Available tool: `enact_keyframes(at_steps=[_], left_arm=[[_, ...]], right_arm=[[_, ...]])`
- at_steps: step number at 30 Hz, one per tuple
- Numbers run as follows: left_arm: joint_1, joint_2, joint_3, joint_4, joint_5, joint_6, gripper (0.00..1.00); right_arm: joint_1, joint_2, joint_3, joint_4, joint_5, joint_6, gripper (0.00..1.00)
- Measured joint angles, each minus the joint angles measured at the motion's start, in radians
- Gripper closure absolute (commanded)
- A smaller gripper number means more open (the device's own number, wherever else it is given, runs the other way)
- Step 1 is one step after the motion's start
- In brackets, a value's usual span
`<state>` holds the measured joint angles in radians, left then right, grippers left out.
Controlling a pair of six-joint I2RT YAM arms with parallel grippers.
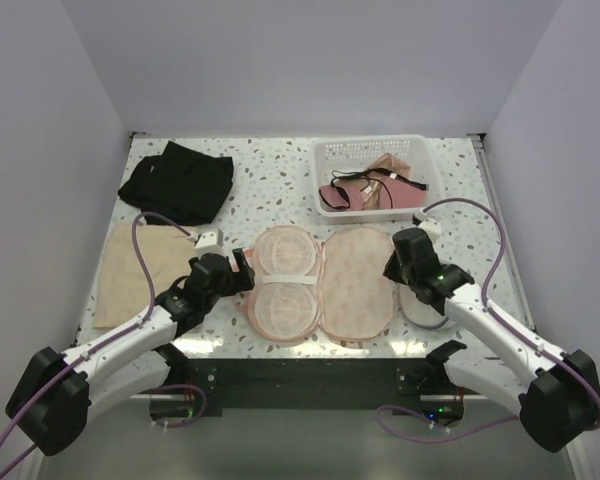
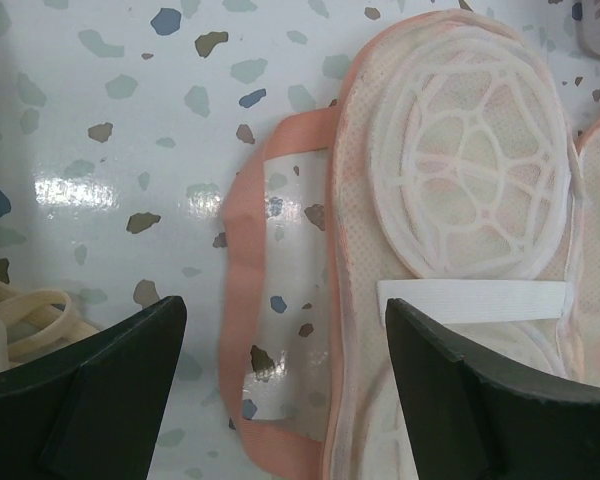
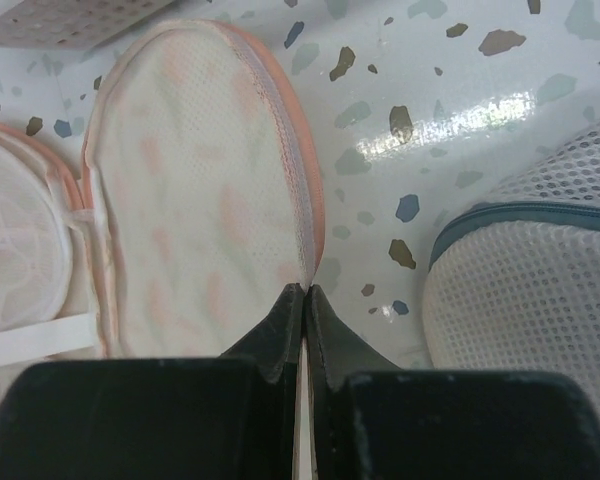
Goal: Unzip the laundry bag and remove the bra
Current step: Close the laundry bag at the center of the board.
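The pink mesh laundry bag lies open like a clamshell in the middle of the table. Its left half holds white plastic cage cups and a white elastic band. My right gripper is shut, its tips pinching the zip rim of the right half near the middle of the right edge; in the top view it sits at that edge. My left gripper hangs open over the bag's left edge. Between its fingers lies the bag's peach strap loop.
A black garment lies at the back left, with a beige cloth in front of it. A white basket with garments stands at the back right. A white mesh bag with a blue zip lies just right of my right gripper.
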<state>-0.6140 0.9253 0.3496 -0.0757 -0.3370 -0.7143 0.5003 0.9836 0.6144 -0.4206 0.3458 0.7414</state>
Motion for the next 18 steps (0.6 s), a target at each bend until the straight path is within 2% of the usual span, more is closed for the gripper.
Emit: enact_keyframes(at_steps=[11,18], left_arm=[[0.0,0.01,-0.032,0.023,0.032,0.0,0.17],[0.0,0.038,-0.061,0.075,0.071,0.0,0.18]], right_arm=[[-0.003,-0.03,0.053,-0.074,0.065,-0.043,1.0],[-0.004,-0.042,0.126,-0.045,0.05,-0.116,1.0]])
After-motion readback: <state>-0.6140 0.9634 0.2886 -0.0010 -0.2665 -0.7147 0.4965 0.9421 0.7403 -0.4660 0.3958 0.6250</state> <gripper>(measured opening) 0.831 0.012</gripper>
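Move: The open left gripper hovers about 5 cm above the table, over the pink strap at the bag's left edge; the strap's middle lies some 2 cm ahead and 1 cm to its left. The disc half of the laundry bag is about 8 cm to the left gripper's right, level with it. That half lies some 20 cm left of the right gripper, 1 cm back and 9 cm below. From the right gripper, the white basket is about 20 cm ahead and 1 cm left, and the mesh bag 9 cm right and 4 cm back. Keep the right gripper shut on the outer edge of the bag's plain half and haul that edge up some 5.5 cm: first ease about 1.5 cm to the right, then climb steadily, drifting forward towards the basket and slightly back left, with the fingertips tipping up. Meanwhile lower the left gripper, still open, about 2.5 cm towards the pink strap, drawing it slightly back. ##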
